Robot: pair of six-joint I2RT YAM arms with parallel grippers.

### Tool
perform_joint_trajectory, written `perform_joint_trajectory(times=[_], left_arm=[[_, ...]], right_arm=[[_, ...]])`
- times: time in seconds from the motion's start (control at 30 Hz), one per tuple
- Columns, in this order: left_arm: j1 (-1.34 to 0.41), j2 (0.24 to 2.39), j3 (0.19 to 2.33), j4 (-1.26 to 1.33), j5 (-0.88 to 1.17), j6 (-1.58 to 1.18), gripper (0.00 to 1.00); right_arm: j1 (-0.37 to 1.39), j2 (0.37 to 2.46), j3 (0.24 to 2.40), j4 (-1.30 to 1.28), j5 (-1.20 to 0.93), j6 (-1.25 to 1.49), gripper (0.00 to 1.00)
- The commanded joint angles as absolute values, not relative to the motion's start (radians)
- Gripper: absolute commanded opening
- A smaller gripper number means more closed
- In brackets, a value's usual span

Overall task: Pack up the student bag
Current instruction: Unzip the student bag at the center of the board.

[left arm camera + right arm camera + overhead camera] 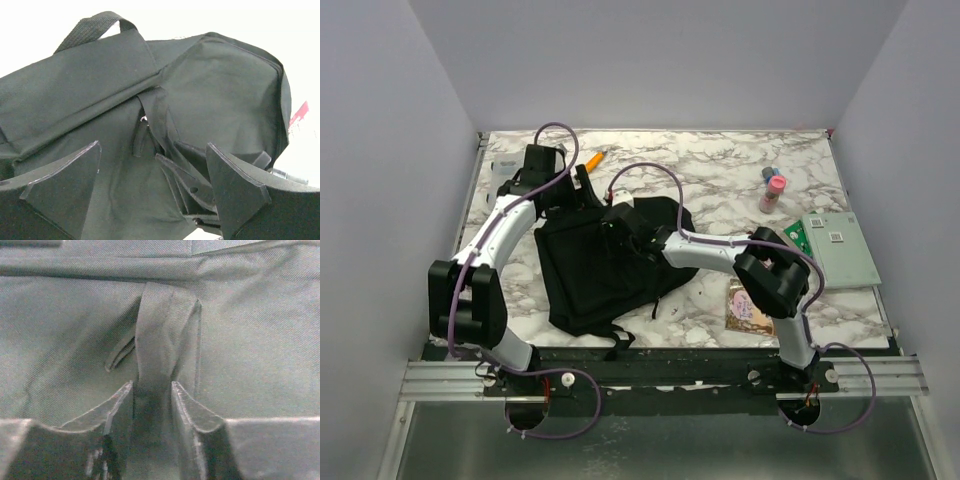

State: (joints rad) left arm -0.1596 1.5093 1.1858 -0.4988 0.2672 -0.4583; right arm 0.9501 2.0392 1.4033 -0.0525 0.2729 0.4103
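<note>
The student bag [595, 270], a large black fabric backpack, lies flat mid-table. My right gripper [618, 226] rests on its upper part. In the right wrist view the right gripper [152, 390] is closing on a black strap tab of the bag [160, 325]. My left gripper [583, 188] hovers at the bag's far left corner, open and empty. In the left wrist view the left gripper [152, 165] has its jaws wide apart over the bag's fabric [215, 85]. The top loop handle [97, 25] and the right gripper's fingers [200, 185] show there too.
An orange marker [594, 159] lies at the back just beyond the left gripper. A pink bottle [773, 193] and a blue-capped item [770, 174] stand at the back right. A green-and-white board [835, 245] lies at the right edge. A small printed packet [748, 305] lies near the right arm.
</note>
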Motion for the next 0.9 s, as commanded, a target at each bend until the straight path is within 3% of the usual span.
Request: perform_joint_trajectory(times=[0.0, 0.13, 0.17, 0.47, 0.57, 0.67, 0.87], left_arm=[[-0.184, 1.605, 1.325, -0.656, 0.175, -0.404, 0.87], [-0.216, 1.690, 1.362, -0.666, 0.153, -0.349, 0.86], [-0.222, 1.707, 1.356, -0.664, 0.150, -0.345, 0.86], [-0.229, 1.759, 1.381, -0.656, 0.306, -0.377, 0.78], [-0.229, 1.748, 1.374, -0.653, 0.293, -0.351, 0.59], [-0.231, 1.706, 1.354, -0.651, 0.299, -0.346, 0.51], [-0.245, 1.508, 1.183, -0.561, 0.297, -0.368, 0.51]], right_arm=[[0.950, 2.078, 1.418, -0.034, 0.341, 0.366, 0.30], [0.950, 2.052, 1.391, -0.016, 0.340, 0.339, 0.02], [0.950, 2.041, 1.382, -0.010, 0.332, 0.333, 0.01], [0.927, 1.944, 1.284, 0.112, 0.137, 0.345, 0.01], [0.907, 1.913, 1.250, 0.138, 0.077, 0.361, 0.01], [0.871, 1.878, 1.198, 0.197, 0.007, 0.395, 0.01], [0.799, 1.875, 1.170, 0.261, -0.191, 0.561, 0.01]])
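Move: My right fingers hang half open around the folded zipper strip on the student bag; the zipper slider lies about 3 cm ahead and 1 cm to their right, at nearly the same height. My left hand hovers high, that slider some 7 cm to its right, level with it fore and aft, about 10 cm below. The bag's handle loop is roughly 9 cm ahead of my left hand and 12 cm down; the orange marker, about 20 cm straight ahead on the table. I shut my right fingers on the zipper strip just behind the slider and pinch it, then ease it up and to my right by about 2 cm each, rolling the hand left side up. My left hand nudges forward, then sinks about 6 cm and a little right towards the cloth beside the slider, tipping down, half closing, and finally lifting slightly. ##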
